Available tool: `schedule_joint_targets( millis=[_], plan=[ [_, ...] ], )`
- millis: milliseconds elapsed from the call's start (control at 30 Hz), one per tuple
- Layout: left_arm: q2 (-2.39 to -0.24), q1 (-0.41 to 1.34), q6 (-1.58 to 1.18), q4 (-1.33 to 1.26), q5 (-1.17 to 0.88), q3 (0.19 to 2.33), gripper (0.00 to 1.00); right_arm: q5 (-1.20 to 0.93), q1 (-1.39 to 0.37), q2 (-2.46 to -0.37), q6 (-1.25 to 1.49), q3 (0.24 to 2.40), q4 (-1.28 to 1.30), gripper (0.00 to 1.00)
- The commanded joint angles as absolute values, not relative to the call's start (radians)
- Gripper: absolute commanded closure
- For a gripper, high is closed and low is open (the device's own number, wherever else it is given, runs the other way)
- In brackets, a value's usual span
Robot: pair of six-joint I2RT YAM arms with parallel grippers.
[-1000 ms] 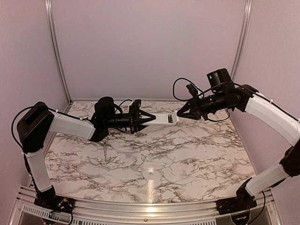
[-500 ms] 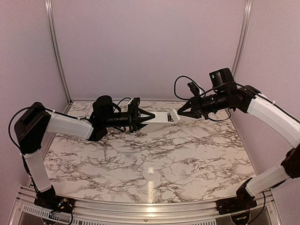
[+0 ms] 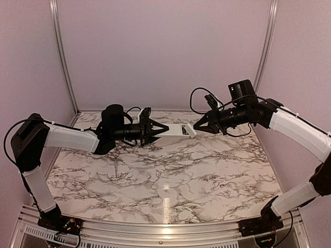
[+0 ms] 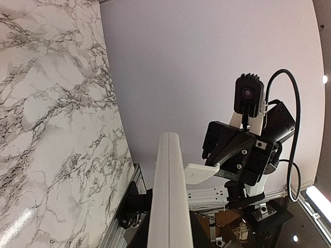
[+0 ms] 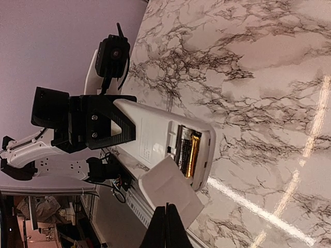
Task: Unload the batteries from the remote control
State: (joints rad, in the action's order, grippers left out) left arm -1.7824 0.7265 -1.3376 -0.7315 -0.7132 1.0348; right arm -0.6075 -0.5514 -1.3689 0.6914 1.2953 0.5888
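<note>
My left gripper (image 3: 165,129) holds the white remote control (image 3: 176,130) level above the table, shut on its left end. In the left wrist view the remote control (image 4: 170,201) runs straight out from between the jaws. Its open compartment faces the right wrist camera, with the batteries (image 5: 188,150) inside, dark with a gold gleam. My right gripper (image 5: 165,211) is shut on the edge of the small white cover piece (image 5: 168,187). The cover sits off the remote control (image 5: 150,133), tilted just beside its end. From above, the right gripper (image 3: 196,126) hangs at the remote's right end.
The marble table top (image 3: 170,170) lies below both arms, with a metal rail (image 3: 155,227) along its near edge. Pale walls close in the back and both sides.
The cover has come away from the remote's end and now tilts in my right gripper. Both arms have drifted slightly left.
</note>
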Motion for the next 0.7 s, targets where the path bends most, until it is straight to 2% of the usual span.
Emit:
schedule_joint_targets(
  millis=[0,233,667],
  plan=[
    [-1.753,0.724,-1.288,-0.665,-0.66,1.014,1.0,-0.609,-0.549,-1.429,0.701,1.257,0.517,1.0],
    [-1.785,0.724,-1.267,-0.634,-0.644,0.978,1.0,-0.638,-0.549,-1.53,0.706,1.186,0.408,1.0],
    [-1.869,0.711,-1.243,-0.621,-0.626,0.942,1.0,-0.622,-0.549,-1.701,0.62,1.201,0.416,1.0]
  ],
)
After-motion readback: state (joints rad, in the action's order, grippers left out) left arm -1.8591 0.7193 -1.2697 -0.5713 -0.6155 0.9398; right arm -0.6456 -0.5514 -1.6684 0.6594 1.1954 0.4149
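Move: The left fingers hold the remote control by one end, its open battery bay facing up; the batteries lie about 10 cm to this hand's right, level with it, and the loose cover about 12 cm to its right. The right fingers already pinch the cover, whose middle is about 2 cm left of and 2 cm below them. The batteries lie roughly 4 cm to the right hand's left, 1 cm back and 3 cm below. Both hands sink about 12 cm towards the table, keeping remote and cover gripped, the remote's bay end dipping. ##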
